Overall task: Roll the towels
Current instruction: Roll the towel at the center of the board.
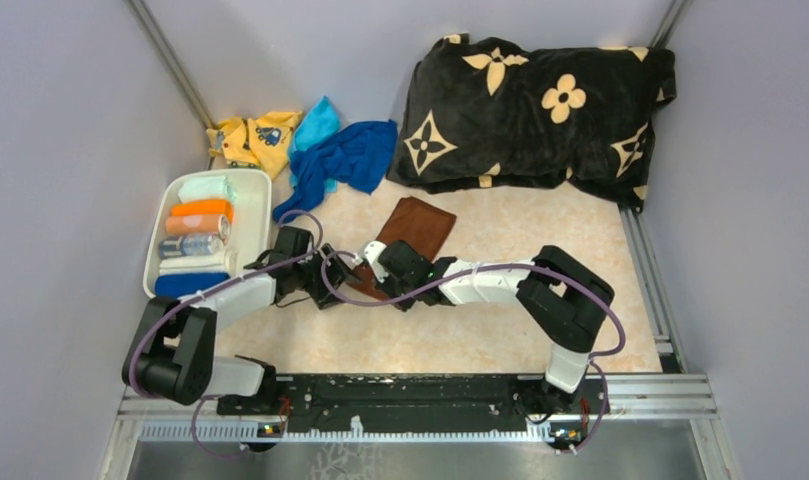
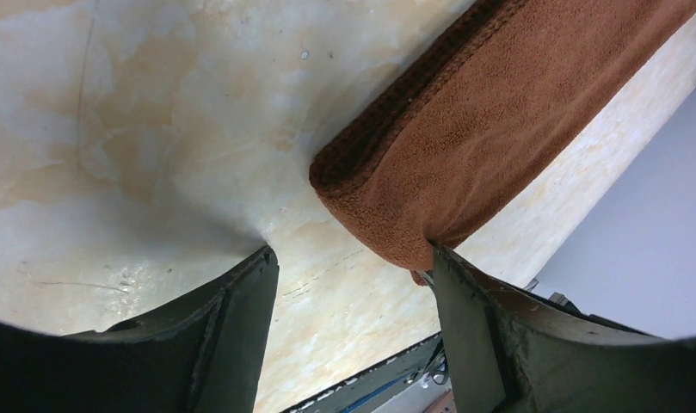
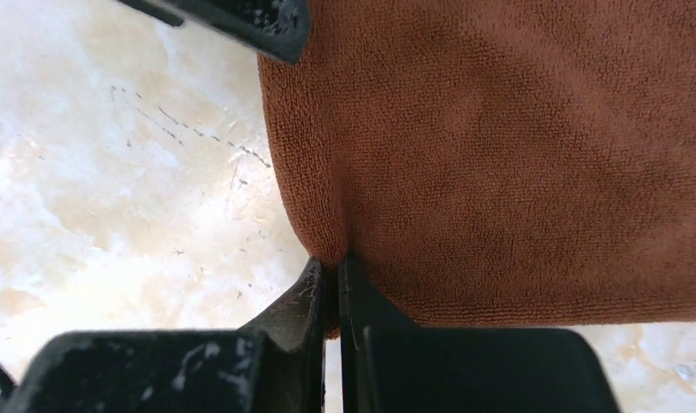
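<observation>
The brown towel [image 1: 416,224] lies folded flat on the table's middle, its near corner under both grippers. My right gripper [image 3: 336,260] is shut on the towel's [image 3: 499,155] near edge, a pinch of cloth between its jaws. My left gripper [image 2: 353,254] stands open just left of it; its right finger [image 2: 465,301] touches the folded corner of the brown towel [image 2: 473,138], with bare table between its fingers. In the top view the left gripper [image 1: 330,277] and right gripper [image 1: 368,272] meet. The dark blue towel [image 1: 345,160] and the cyan towel [image 1: 316,124] lie crumpled at the back.
A white bin [image 1: 259,205] at the left holds several rolled cloths. A yellow printed cloth [image 1: 252,138] lies in the back left corner. The big black flowered pillow [image 1: 535,110] fills the back right. Grey walls stand on both sides.
</observation>
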`<state>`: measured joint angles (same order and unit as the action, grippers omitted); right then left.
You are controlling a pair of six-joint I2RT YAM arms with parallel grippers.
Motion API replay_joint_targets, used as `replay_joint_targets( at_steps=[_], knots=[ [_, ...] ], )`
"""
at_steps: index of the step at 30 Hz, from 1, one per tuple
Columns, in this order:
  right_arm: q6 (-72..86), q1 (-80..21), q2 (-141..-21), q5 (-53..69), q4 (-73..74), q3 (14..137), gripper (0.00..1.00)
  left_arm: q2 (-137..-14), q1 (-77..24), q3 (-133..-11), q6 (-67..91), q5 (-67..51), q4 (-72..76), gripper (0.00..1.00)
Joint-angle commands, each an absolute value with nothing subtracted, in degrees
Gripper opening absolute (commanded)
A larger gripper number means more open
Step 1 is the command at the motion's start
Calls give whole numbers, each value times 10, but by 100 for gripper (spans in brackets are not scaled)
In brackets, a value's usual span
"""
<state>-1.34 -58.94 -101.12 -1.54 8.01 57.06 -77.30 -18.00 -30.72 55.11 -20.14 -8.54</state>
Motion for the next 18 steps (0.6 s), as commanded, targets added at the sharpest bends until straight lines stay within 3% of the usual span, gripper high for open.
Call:
replay_joint_targets(
  at_steps=[1,6,13,18],
  knots=[
    [58,-561,-996,109,40,537,0,-763,-189,-295,594,-185,-77,72],
    [103,-527,-984,183,-20,505,0,-787,-204,-312,608,-166,-77,71],
    [127,-494,-986,244,-42,497,0,-843,-205,-348,596,-133,-62,59],
    [133,-484,-988,267,-39,498,0,-884,-205,-384,573,-106,-86,31]
  ],
)
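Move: The brown folded towel's near-left corner, still free, lies about 3 cm ahead of the left hand, 1 cm to its right and 2 cm below. The towel's middle is some 6 cm ahead and 11 cm right of that hand; the blue towel lies about 21 cm ahead and 1 cm left, the white bin 10 cm ahead and 25 cm left. The right hand already pinches the near end, with the towel's middle roughly 9 cm ahead and 4 cm right. The towel's free near-left corner is taken between the left fingers: the left hand eases about 1 cm right, then pushes some 3 cm forward while sinking 1 cm, its open fingers closing partway around the corner. The right hand keeps its shut pinch on the near end, drawing it 1 cm back and turning about 25 degrees, its left side rising and the hand tipping down. ##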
